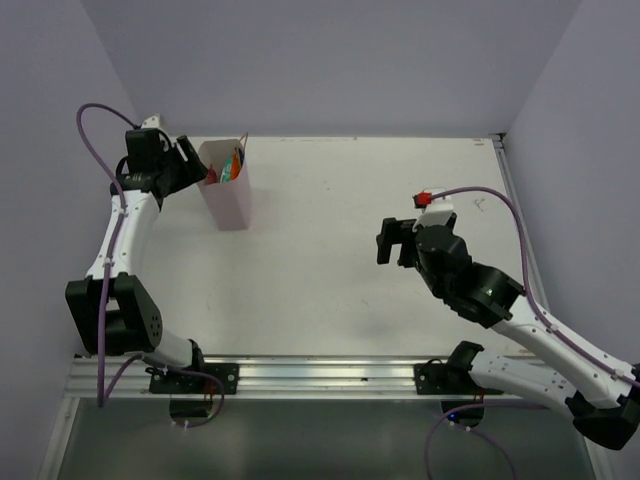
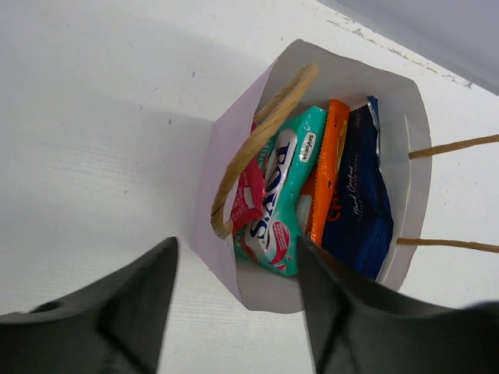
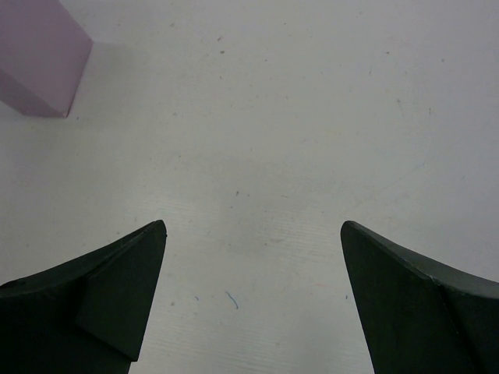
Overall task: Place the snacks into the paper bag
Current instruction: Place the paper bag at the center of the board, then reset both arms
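Observation:
The pale pink paper bag point(image 1: 228, 193) stands upright at the table's far left. In the left wrist view the bag point(image 2: 218, 167) is open, with a teal-green packet point(image 2: 284, 187), an orange packet point(image 2: 331, 167), a dark blue packet point(image 2: 360, 199) and a pink-red packet point(image 2: 248, 195) standing inside it. A tan string handle point(image 2: 257, 136) lies across its mouth. My left gripper point(image 2: 236, 249) is open and empty, right at the bag's near rim. My right gripper point(image 3: 253, 230) is open and empty over bare table, right of centre point(image 1: 395, 240). The yellow-green and silver-grey packets are not visible.
The bag's lower corner shows at the top left of the right wrist view point(image 3: 39, 54). The white table point(image 1: 330, 270) ends at walls behind and on both sides. A metal rail point(image 1: 320, 375) with the arm bases runs along the near edge.

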`<control>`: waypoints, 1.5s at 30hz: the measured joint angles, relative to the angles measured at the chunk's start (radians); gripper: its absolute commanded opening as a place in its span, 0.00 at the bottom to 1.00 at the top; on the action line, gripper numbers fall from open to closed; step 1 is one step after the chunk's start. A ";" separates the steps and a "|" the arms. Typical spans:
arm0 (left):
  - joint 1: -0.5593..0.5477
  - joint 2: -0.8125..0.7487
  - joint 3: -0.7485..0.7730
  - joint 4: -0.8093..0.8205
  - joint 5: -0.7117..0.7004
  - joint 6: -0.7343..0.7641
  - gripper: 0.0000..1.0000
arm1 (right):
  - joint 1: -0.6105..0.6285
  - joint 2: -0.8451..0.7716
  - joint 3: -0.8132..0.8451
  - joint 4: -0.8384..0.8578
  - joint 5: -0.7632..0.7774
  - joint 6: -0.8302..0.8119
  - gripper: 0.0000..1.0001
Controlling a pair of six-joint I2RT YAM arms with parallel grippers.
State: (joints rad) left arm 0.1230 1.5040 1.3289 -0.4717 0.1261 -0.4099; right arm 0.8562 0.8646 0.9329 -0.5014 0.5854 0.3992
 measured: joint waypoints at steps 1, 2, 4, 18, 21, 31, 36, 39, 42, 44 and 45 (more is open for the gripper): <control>0.000 -0.006 0.000 0.000 -0.001 0.003 0.79 | 0.000 -0.011 0.000 -0.008 0.000 -0.001 0.98; 0.000 -0.015 -0.001 0.000 -0.002 0.001 0.84 | 0.000 -0.021 0.000 -0.013 0.001 -0.002 0.98; 0.000 -0.039 -0.002 -0.003 -0.003 0.003 0.97 | 0.000 -0.041 0.000 -0.023 0.008 -0.005 0.98; 0.001 -0.445 -0.106 -0.016 -0.044 0.024 1.00 | 0.000 -0.202 0.013 -0.139 0.119 -0.052 0.99; 0.000 -0.573 -0.138 -0.024 -0.053 0.040 1.00 | 0.000 -0.230 0.037 -0.171 0.143 -0.053 0.99; -0.146 -0.963 -0.190 -0.099 -0.211 0.116 1.00 | 0.000 -0.326 0.056 -0.255 0.212 -0.069 0.98; -0.225 -1.112 -0.317 -0.106 -0.324 0.143 1.00 | 0.000 -0.416 0.025 -0.252 0.244 -0.075 0.99; -0.251 -1.200 -0.407 -0.118 -0.367 0.146 1.00 | 0.000 -0.463 0.006 -0.252 0.254 -0.082 0.98; -0.263 -1.255 -0.463 -0.117 -0.390 0.151 1.00 | 0.000 -0.504 -0.008 -0.249 0.265 -0.089 0.98; -0.264 -1.276 -0.496 -0.103 -0.396 0.151 1.00 | 0.000 -0.524 -0.016 -0.247 0.271 -0.091 0.98; -0.264 -1.286 -0.513 -0.096 -0.397 0.151 1.00 | 0.000 -0.530 -0.020 -0.247 0.273 -0.092 0.99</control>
State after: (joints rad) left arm -0.1410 0.2180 0.8162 -0.5674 -0.2707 -0.2592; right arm 0.8562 0.3347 0.9131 -0.7483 0.8581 0.3077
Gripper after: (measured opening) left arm 0.997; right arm 0.985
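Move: The paper bag stands upright with the snacks inside, just to the right of the opening left hand: its middle is about 5 cm ahead, some 7 cm to the right and roughly 11 cm below. From the right hand, the bag's middle lies about 23 cm ahead, some 38 cm to the left and roughly 15 cm lower. Nothing else lies on the board around it. Contact ends at the bag's handle: the left fingers, already parting, spread fully and come clear, and the hand goes back some 25 cm away from the bag, first climbing to nearly 20 cm and then sinking about 8 cm, its fingers tipping up almost 40 degrees to near level. Meanwhile the empty right hand, staying open, draws off to the right, with some drift back and up. ##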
